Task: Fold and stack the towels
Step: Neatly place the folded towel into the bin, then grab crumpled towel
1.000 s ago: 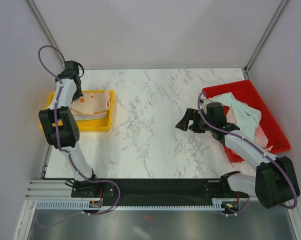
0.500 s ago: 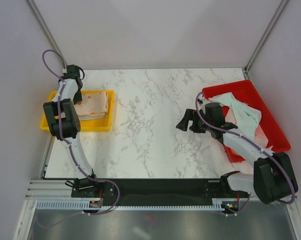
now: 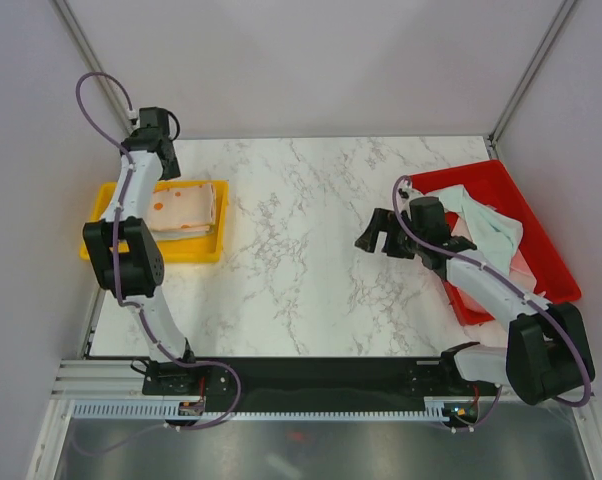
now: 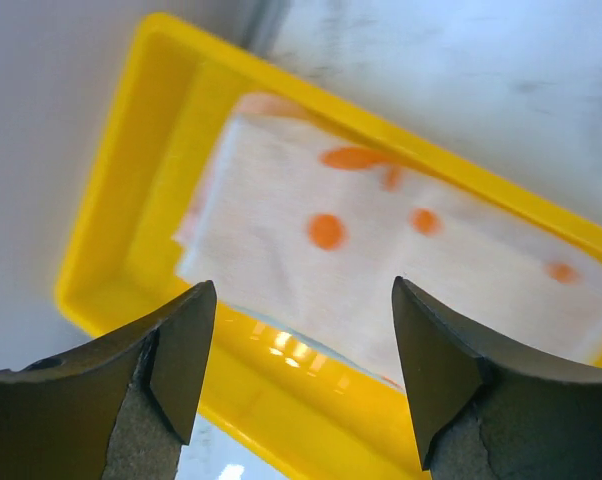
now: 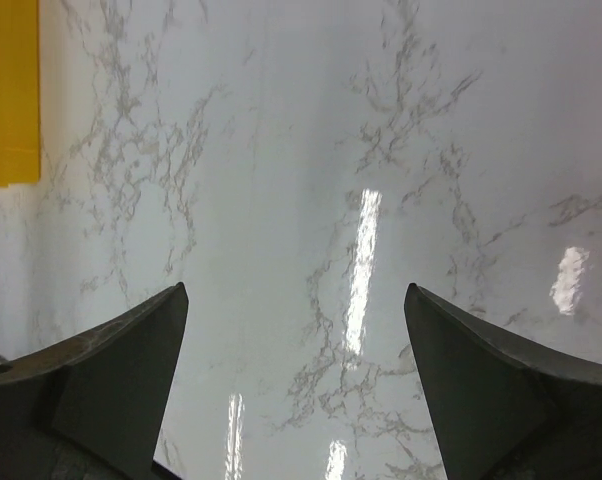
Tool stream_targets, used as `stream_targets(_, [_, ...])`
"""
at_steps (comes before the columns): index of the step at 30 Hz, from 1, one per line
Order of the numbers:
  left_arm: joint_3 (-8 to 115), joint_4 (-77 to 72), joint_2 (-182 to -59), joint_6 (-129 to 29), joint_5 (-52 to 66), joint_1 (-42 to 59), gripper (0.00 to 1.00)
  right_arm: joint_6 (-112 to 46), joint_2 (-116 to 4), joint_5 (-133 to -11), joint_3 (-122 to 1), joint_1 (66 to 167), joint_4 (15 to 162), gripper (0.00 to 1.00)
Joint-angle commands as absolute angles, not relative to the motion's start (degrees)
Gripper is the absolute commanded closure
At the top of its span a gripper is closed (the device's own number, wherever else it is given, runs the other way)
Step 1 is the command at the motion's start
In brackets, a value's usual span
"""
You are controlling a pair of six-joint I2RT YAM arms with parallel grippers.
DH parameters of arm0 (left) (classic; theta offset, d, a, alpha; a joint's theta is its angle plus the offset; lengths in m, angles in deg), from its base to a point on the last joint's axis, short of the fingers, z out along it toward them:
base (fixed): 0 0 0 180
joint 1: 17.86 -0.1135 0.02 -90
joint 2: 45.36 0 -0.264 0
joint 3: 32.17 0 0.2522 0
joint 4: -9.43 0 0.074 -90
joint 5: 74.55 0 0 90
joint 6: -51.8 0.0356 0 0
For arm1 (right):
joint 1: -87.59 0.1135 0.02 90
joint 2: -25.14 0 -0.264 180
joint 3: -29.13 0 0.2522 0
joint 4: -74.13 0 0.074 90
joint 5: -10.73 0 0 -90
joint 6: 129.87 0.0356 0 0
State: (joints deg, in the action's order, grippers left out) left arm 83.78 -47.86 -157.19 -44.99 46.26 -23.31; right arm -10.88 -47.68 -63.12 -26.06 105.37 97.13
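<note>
A folded white towel with orange dots (image 3: pixel 181 207) (image 4: pixel 381 240) lies flat in the yellow tray (image 3: pixel 196 250) (image 4: pixel 281 400) at the left. My left gripper (image 3: pixel 161 152) (image 4: pixel 301 340) hovers open above the tray's far end and holds nothing. In the red tray (image 3: pixel 541 245) at the right lie loose towels: a mint green one (image 3: pixel 493 228), a pale pink one (image 3: pixel 523 272) and a whitish one (image 3: pixel 459 215). My right gripper (image 3: pixel 373 232) (image 5: pixel 296 380) hangs open over the bare marble, left of the red tray, nothing between its fingers.
The marble table (image 3: pixel 301 250) (image 5: pixel 311 200) spreads between the two trays. Grey walls and a metal frame close in the back and sides. A corner of the yellow tray (image 5: pixel 6 90) shows in the right wrist view.
My left gripper has opened, let go of the orange-dotted towel and drawn up and back from the yellow tray; the towel now lies flat. The right gripper has drifted slightly.
</note>
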Motion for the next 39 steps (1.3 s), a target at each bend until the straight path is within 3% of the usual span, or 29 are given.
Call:
stream_targets(1, [81.44,-48.36,-149.52,-51.81,28.60,-19.62,0.22,-9.55,-47.02,-74.03,-34.62,105.26,100.70,0.02])
stream_targets(3, [78.55,-47.57,-145.92,-53.22,16.41,-15.17,0.22,-9.46,-48.59,-79.77,-41.12,104.04,106.85,0.02])
stream_targets(8, [74.15,-46.69,-141.43,-53.66,12.22,-1.62,0.21,-11.92,-52.90,-89.17,-51.84,94.30,115.03,0.02])
stream_targets(15, [62.28,-38.26,-133.26,-58.33,-6.23,10.69,0.21,-15.17,-62.21,-94.28,-57.05,80.92,121.11,0.05])
stream_targets(22, [52.61,-32.80,-124.30,-59.65,-10.93,11.58,0.20,-18.78,-73.81,-95.88,-58.19,74.68,118.48,0.07])
stream_targets(24, [50.50,-32.72,-122.01,-59.47,-7.68,11.41,0.20,-18.87,-78.54,-96.58,-59.77,74.06,118.21,0.10])
stream_targets(28, [50.06,-32.28,-121.65,-60.61,-11.96,11.50,0.20,-20.27,-84.37,-98.33,-62.67,74.06,118.13,0.18])
stream_targets(31, [50.14,-32.62,-120.69,-59.56,-11.27,11.41,0.20,-21.59,-85.17,-99.48,-64.43,73.97,117.95,0.39])
stream_targets(32, [50.32,-32.89,-120.08,-59.38,-10.40,11.41,0.20,-22.29,-83.95,-99.83,-64.96,73.97,117.78,0.66])
stream_targets(35, [50.93,-33.16,-118.58,-59.38,-10.47,11.41,0.21,-23.69,-79.57,-102.02,-66.45,75.37,119.26,1.00])
stream_targets(39, [51.02,-33.15,-117.96,-60.26,-11.35,11.41,0.21,-24.58,-72.26,-108.17,-70.76,79.67,125.06,1.00])
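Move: The mint towel in the red bin lies about 35 cm to the right of the right hand, 7 cm ahead and 9 cm lower; the red bin's left rim crosses 20 cm to the right, about level, and the pink towel lies 36 cm right and 4 cm back. From the left hand the mint towel is some 98 cm right, 9 cm back; the folded dotted towel, in the yellow bin, sits 8 cm back, 2 cm right and 10 cm below. The mint towel gets pinched near its far left part: the open right hand swings some 30 cm right and 10 cm forward, arching up over the red bin's rim, plunges into the bin, shuts there and starts to rise. Meanwhile the left hand, fingers still open, leaves the yellow bin rightward, then also back, over bare table, turning strongly clockwise. ##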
